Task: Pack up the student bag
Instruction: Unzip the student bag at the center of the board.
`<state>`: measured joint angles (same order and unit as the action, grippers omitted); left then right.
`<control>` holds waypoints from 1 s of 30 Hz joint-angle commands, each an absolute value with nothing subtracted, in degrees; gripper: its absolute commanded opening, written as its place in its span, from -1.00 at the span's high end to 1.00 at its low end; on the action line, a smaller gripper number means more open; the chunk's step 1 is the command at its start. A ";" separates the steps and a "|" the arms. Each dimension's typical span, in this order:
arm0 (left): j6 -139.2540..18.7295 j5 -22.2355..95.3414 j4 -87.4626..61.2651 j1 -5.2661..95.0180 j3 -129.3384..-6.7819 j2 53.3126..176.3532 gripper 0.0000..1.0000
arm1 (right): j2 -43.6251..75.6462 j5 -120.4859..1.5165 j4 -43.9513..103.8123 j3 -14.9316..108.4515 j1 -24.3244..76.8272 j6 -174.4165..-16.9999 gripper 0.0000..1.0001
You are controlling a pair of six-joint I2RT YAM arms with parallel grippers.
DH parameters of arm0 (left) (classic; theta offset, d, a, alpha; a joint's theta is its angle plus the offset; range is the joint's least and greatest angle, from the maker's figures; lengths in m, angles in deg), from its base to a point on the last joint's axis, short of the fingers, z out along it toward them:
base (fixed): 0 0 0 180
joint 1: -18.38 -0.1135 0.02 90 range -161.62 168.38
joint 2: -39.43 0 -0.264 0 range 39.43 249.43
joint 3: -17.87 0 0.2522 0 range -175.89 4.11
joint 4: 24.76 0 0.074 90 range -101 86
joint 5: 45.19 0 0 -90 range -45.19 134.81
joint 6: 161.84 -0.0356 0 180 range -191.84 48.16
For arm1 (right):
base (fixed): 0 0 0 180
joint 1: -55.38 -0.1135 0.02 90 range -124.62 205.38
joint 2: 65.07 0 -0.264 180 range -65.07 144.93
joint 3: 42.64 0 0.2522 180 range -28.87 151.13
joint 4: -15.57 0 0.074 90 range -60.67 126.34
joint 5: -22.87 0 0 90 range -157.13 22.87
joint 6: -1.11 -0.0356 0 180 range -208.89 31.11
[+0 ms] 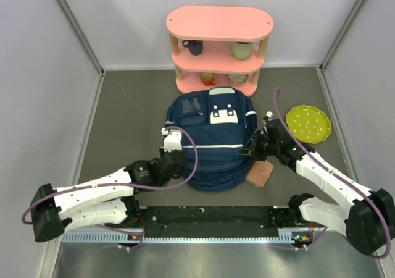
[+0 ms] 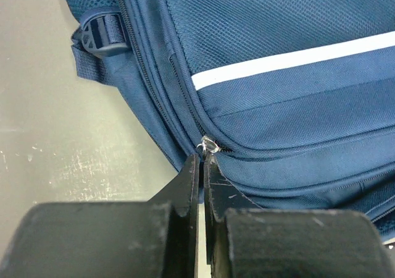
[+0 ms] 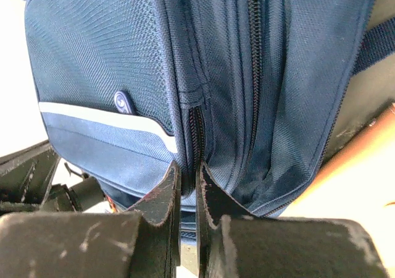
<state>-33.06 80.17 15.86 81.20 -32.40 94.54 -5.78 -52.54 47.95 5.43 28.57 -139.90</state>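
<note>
The student bag (image 1: pixel 213 139), navy with white stripes and a white patch, lies flat in the middle of the table. At its left edge my left gripper (image 1: pixel 178 149) is shut, its tips (image 2: pixel 202 159) pinching a small silver zipper pull (image 2: pixel 210 146) at the corner of a front pocket. My right gripper (image 1: pixel 252 148) is at the bag's right side. Its jaws (image 3: pixel 188 168) are shut on the fabric fold beside a closed zipper (image 3: pixel 196 126). The bag's zippers in both wrist views look closed.
A pink shelf (image 1: pixel 219 23) with cups and bowls stands behind the bag. To the right lies a green dotted plate (image 1: pixel 307 123). A tan flat object (image 1: pixel 260 173) rests against the bag's lower right corner, by my right arm. Grey walls enclose the table.
</note>
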 commanded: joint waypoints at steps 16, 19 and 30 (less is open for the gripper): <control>-30.70 86.31 21.80 71.64 -37.38 104.04 0.77 | -2.76 -52.72 45.77 13.66 31.03 -130.91 1.00; -30.80 84.98 21.00 71.64 -35.62 98.42 -0.17 | -1.97 -52.10 45.68 14.37 31.12 -130.38 1.00; -31.06 85.16 26.53 71.64 -36.76 81.53 -0.96 | 2.09 -56.21 51.12 23.33 31.03 -125.28 0.10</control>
<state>-30.04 84.93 24.73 71.70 -35.00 83.13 2.33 -48.95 54.83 15.29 29.62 -129.27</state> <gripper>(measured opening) 0.975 0.297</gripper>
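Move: The left hand already pinches a zip pull at the bag's lower left edge; the left end of the white stripe, towards which the zip runs, lies about 5 cm ahead and roughly level in height. The side buckle is some 11 cm ahead and 4 cm left. From the right hand, shut on the bag's right edge, the stripe's left end is about 18 cm left and 1 cm ahead, and the brown wallet 5 cm right and 7 cm back. Still pinching the zip pull, the left hand drags the slider forward and left along the bag's side towards the stripe's end, about 3 cm, sinking nearly as much; then it opens wide, lets go and lifts off up and leftward, some 7 cm up. The right hand keeps hold of the right edge almost in place, turning about 10 degrees counter-clockwise, its fingers starting to part at the end. ##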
